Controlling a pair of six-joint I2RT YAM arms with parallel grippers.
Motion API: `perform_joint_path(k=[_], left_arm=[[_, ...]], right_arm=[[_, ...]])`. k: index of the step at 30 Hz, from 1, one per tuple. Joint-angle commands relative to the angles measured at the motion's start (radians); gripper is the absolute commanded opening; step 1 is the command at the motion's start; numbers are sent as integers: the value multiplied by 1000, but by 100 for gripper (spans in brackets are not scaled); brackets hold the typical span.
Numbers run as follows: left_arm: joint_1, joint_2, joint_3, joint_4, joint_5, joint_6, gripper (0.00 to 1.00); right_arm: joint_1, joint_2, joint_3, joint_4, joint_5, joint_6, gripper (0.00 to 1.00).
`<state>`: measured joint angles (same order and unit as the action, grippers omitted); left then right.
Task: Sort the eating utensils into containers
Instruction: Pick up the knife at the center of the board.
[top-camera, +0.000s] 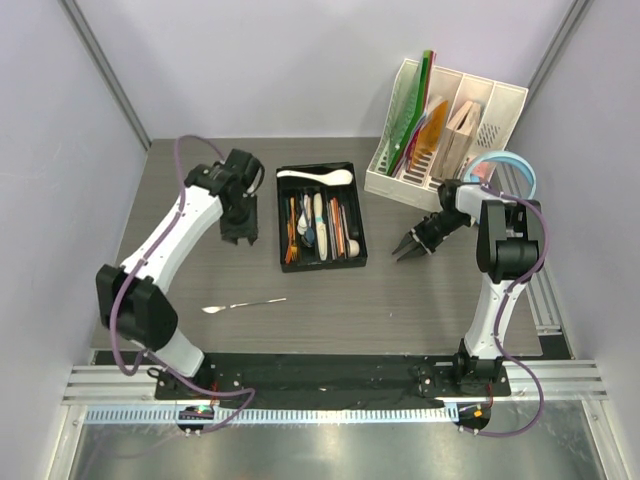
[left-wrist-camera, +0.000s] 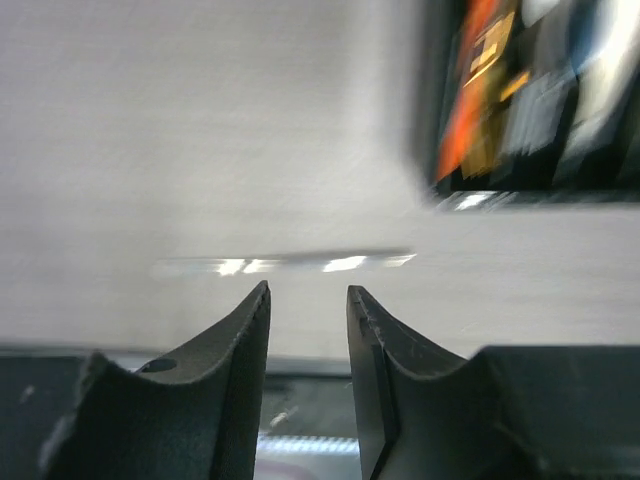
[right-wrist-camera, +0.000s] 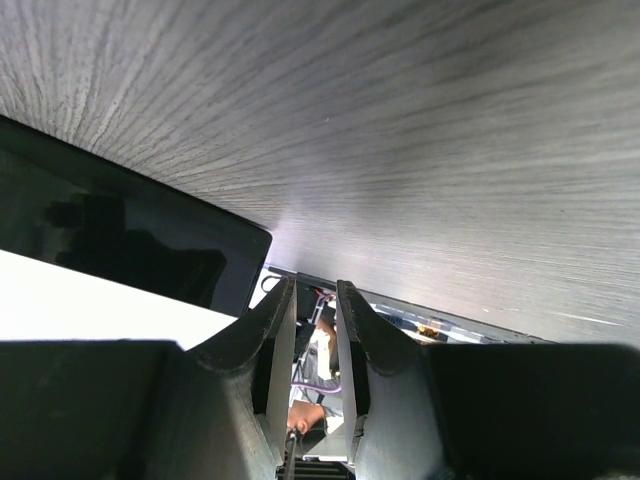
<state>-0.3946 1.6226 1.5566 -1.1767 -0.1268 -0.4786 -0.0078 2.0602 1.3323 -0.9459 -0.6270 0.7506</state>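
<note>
The black cutlery tray lies mid-table and holds a white ceramic spoon in its far compartment. Orange chopsticks and other utensils lie in its long slots. One steel utensil lies loose on the table, nearer than the tray and to its left. My left gripper hovers just left of the tray. Its wrist view is blurred and shows the left gripper open and empty, with the steel utensil beyond it and the tray at upper right. Right of the tray, my right gripper is narrowly open. In the right wrist view the gripper holds nothing.
A white slotted file organiser with folders stands at the back right. Light-blue headphones sit behind the right arm. The tray's corner shows left of the right fingers. The arms' base rail runs along the near edge.
</note>
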Motion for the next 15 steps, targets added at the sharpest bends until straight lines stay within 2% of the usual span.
perform_joint_path(k=[1,6,10,15], left_arm=[[-6,-12,-159,-132,-100,75,39],[-62,2,-223,-141,-166,127,40],[-121,25,-211,-149,-129,138,40],[-127,78,-263,-104,-64,136,41]], right_arm=[[8,52,-53,-1,-68,0,29],[8,57,-47,-5,-66,1,29],[8,43,-50,-5,-63,3,29],[8,29,-64,-4,-57,1,29]])
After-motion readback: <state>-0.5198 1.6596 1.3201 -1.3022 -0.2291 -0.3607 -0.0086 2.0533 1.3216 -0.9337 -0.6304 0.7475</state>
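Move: The knife lies on the bare board about 11 cm back towards the base from the left hand, 2 cm to its left and some 16 cm below. The tray's middle stands roughly 10 cm ahead of that hand and 17 cm to its right, its orange fork about 6 cm ahead and 10 cm to the right, both around 14 cm below. From the idle right hand the knife is about 39 cm left, 12 cm back and 2 cm lower. The knife is approached from the tray side by the empty left hand, which comes back about 8.5 cm while sinking some 6.5 cm, swinging left at first, then easing slightly right and nearly stopping, still above the knife. The fingers stay part open; their forward slant is taken out, the tips swing to point down and leftward, and the wrist turns about 15 degrees clockwise. ##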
